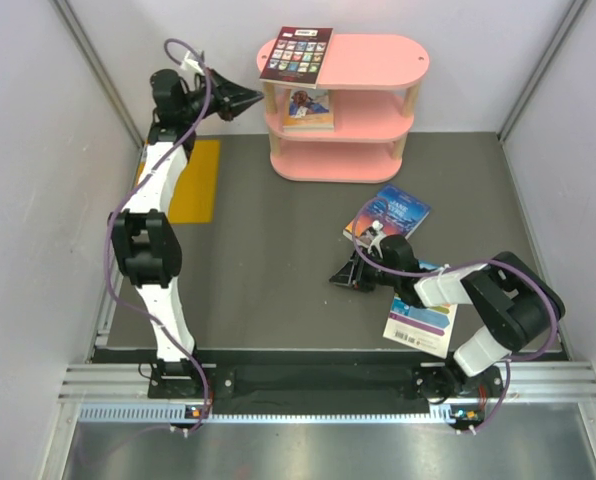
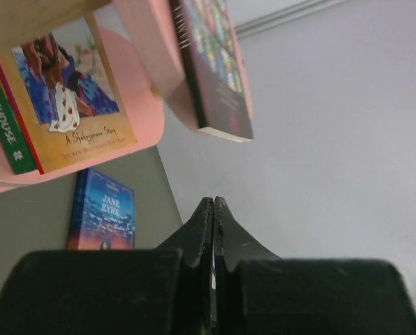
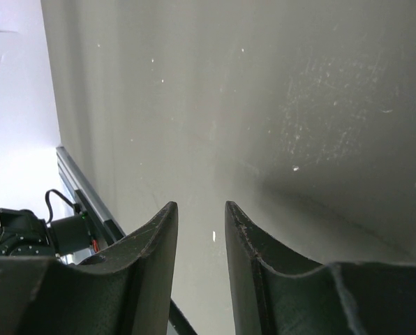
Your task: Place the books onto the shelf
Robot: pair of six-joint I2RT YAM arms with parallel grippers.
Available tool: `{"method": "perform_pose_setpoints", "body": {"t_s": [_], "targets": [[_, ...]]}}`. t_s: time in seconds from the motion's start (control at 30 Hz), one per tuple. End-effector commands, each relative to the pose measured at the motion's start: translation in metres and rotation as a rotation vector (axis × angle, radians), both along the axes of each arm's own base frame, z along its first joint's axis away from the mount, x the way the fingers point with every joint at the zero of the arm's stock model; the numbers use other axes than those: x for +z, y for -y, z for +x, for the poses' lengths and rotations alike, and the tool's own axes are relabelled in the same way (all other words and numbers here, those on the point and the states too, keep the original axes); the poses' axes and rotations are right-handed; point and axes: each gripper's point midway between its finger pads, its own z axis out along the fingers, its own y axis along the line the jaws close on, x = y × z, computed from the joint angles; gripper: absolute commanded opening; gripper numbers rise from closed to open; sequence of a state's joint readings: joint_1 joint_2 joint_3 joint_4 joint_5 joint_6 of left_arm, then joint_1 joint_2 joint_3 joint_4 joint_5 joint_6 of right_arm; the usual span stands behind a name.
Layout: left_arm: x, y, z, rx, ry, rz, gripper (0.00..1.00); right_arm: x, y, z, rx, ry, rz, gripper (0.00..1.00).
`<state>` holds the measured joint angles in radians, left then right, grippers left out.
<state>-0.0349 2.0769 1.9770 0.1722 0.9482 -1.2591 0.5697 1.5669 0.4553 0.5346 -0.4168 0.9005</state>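
Note:
The pink shelf (image 1: 378, 62) stands at the back. A dark red book (image 1: 298, 55) lies on its top board, overhanging the left end. On the middle board lies an orange book (image 1: 308, 108), with a green Treehouse book (image 2: 5, 118) under it (image 2: 68, 98). My left gripper (image 1: 253, 98) is shut and empty just left of the shelf, its tips (image 2: 213, 201) below the dark red book (image 2: 215, 70) and apart from it. A blue book (image 1: 388, 213) lies on the floor. My right gripper (image 1: 336, 277) is open and empty (image 3: 199, 208) low over the floor. A white striped book (image 1: 421, 322) lies partly under the right arm.
A flat yellow rectangle (image 1: 193, 180) marks the grey floor under the left arm. White walls close in the left, right and back sides. The blue Jane Eyre cover (image 2: 103, 209) shows past the shelf in the left wrist view.

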Motion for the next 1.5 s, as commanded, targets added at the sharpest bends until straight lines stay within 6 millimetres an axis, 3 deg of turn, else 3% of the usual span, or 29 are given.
{"method": "perform_pose_setpoints", "body": {"t_s": [0.0, 0.13, 0.5, 0.9, 0.97, 1.17, 1.3, 1.47], "targets": [[0.068, -0.043, -0.017, 0.147, 0.220, 0.030, 0.00, 0.015, -0.013, 0.008, 0.023, 0.047, 0.036, 0.34], [0.063, -0.060, -0.001, 0.229, 0.208, 0.034, 0.00, 0.016, -0.013, 0.008, 0.025, 0.049, 0.038, 0.33], [0.067, -0.063, 0.025, 0.244, 0.225, -0.044, 0.00, 0.017, -0.013, 0.008, 0.021, 0.053, 0.040, 0.34], [0.063, -0.036, 0.044, 0.207, 0.232, -0.092, 0.00, 0.017, -0.012, 0.007, 0.019, 0.050, 0.040, 0.34], [0.057, -0.015, 0.044, 0.176, 0.213, -0.095, 0.00, 0.016, -0.012, 0.007, 0.019, 0.048, 0.039, 0.34], [0.053, 0.004, 0.048, 0.157, 0.205, -0.098, 0.00, 0.016, -0.012, 0.008, 0.018, 0.050, 0.038, 0.34], [0.047, 0.006, 0.049, 0.154, 0.196, -0.089, 0.00, 0.017, -0.012, 0.007, 0.020, 0.049, 0.041, 0.34], [0.056, 0.001, 0.047, 0.176, 0.220, -0.082, 0.00, 0.016, -0.012, 0.007, 0.021, 0.049, 0.039, 0.34]]}}
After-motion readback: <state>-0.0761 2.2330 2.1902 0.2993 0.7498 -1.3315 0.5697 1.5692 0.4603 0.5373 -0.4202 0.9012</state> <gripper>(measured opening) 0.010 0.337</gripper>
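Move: The maroon book lies skewed on the shelf top, its middle roughly 11 cm ahead of the left hand, 9 cm to its right and slightly above. The Othello book on the middle shelf is some 10 cm ahead of that hand, 12 cm right and about 11 cm below. From the idle right hand, the maroon book lies about 39 cm ahead, 14 cm left and 35 cm higher. Left hand swings left and up, eases forward, then right about 7 cm, shut fingertips pushing the maroon book's side. ##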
